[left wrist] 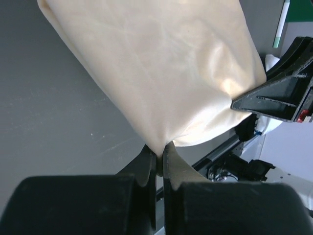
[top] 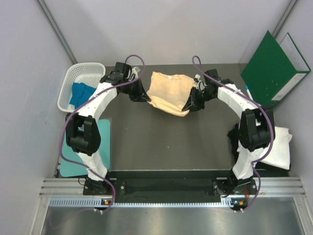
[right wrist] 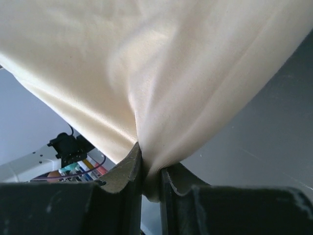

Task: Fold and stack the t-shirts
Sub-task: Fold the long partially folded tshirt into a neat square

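A pale peach-yellow t-shirt (top: 168, 92) hangs stretched between both grippers over the far middle of the dark table. My left gripper (top: 145, 96) is shut on the shirt's left edge. In the left wrist view its jaws (left wrist: 160, 149) pinch a gathered fold of the shirt (left wrist: 161, 63). My right gripper (top: 190, 105) is shut on the opposite edge, and a thick bunch of the shirt (right wrist: 161, 63) sits between its jaws (right wrist: 149, 161). A blue t-shirt (top: 80, 93) lies in the basket. A white t-shirt (top: 279, 147) lies at the table's right edge.
A white plastic basket (top: 71, 78) stands at the far left. A stiff green folder (top: 274, 68) leans at the far right. A teal sheet (top: 102, 156) lies beside the left arm's base. Grey walls close in the back and both sides.
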Controlling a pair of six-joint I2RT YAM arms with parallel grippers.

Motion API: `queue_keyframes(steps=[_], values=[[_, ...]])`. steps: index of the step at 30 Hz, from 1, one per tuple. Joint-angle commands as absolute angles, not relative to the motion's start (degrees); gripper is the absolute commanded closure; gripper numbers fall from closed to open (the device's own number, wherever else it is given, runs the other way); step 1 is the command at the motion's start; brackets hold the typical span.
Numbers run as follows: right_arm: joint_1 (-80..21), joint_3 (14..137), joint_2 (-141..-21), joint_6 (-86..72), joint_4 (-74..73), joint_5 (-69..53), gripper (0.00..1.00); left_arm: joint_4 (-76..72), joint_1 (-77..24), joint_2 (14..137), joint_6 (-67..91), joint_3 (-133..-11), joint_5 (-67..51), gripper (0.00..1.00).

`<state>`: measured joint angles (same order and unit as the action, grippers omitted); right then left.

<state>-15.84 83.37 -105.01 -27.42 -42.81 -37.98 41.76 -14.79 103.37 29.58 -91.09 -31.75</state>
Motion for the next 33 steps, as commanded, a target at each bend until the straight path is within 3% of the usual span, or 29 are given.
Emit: queue_keyframes(steps=[1,12,23,33], values=[[-13.9,87.7,-102.2,-25.2,-43.3,-38.8,0.88,37.3,-14.3,102.0,27.2,-96.0,-28.0,1.0],[-9.6,101.2,-112.7,-23.0,-36.0,-32.9,0.87,37.3,-13.0,123.0,26.8,-119.3,-31.6,1.0],[-8.7,107.1,-120.3,-24.3,-25.8,-30.7,0.86,24.9,-11.4,131.1,31.9,-124.5,-38.0,1.0],[-6.0,111.4,-128.1,-30.7,-16.6,-32.2,0.82,-0.2,-9.7,141.0,53.7,-126.7,-44.6,1.0]])
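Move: Both hands already hold the t-shirt's raised near edge. The lying shirt's far collar edge, where this edge is being taken, has its middle about 26 cm ahead of the left hand, 10 cm to its right and some 16 cm below; from the right hand it is about 30 cm ahead, 6 cm left and 14 cm down. The white basket stands some 37 cm left and 18 cm ahead of the left hand; the pen lies about 35 cm right and 20 cm ahead of the right hand. Keeping their pinch on the shirt's lifted edge, both hands swing it forward together by about 19 cm, with a slight drift right, over the lying part towards the collar edge. Each arcs up a few centimetres, then sinks again to end near its starting height. The right fingertips tip outward and up by some 20 degrees; the left wrist also tilts and rolls, about as much. ##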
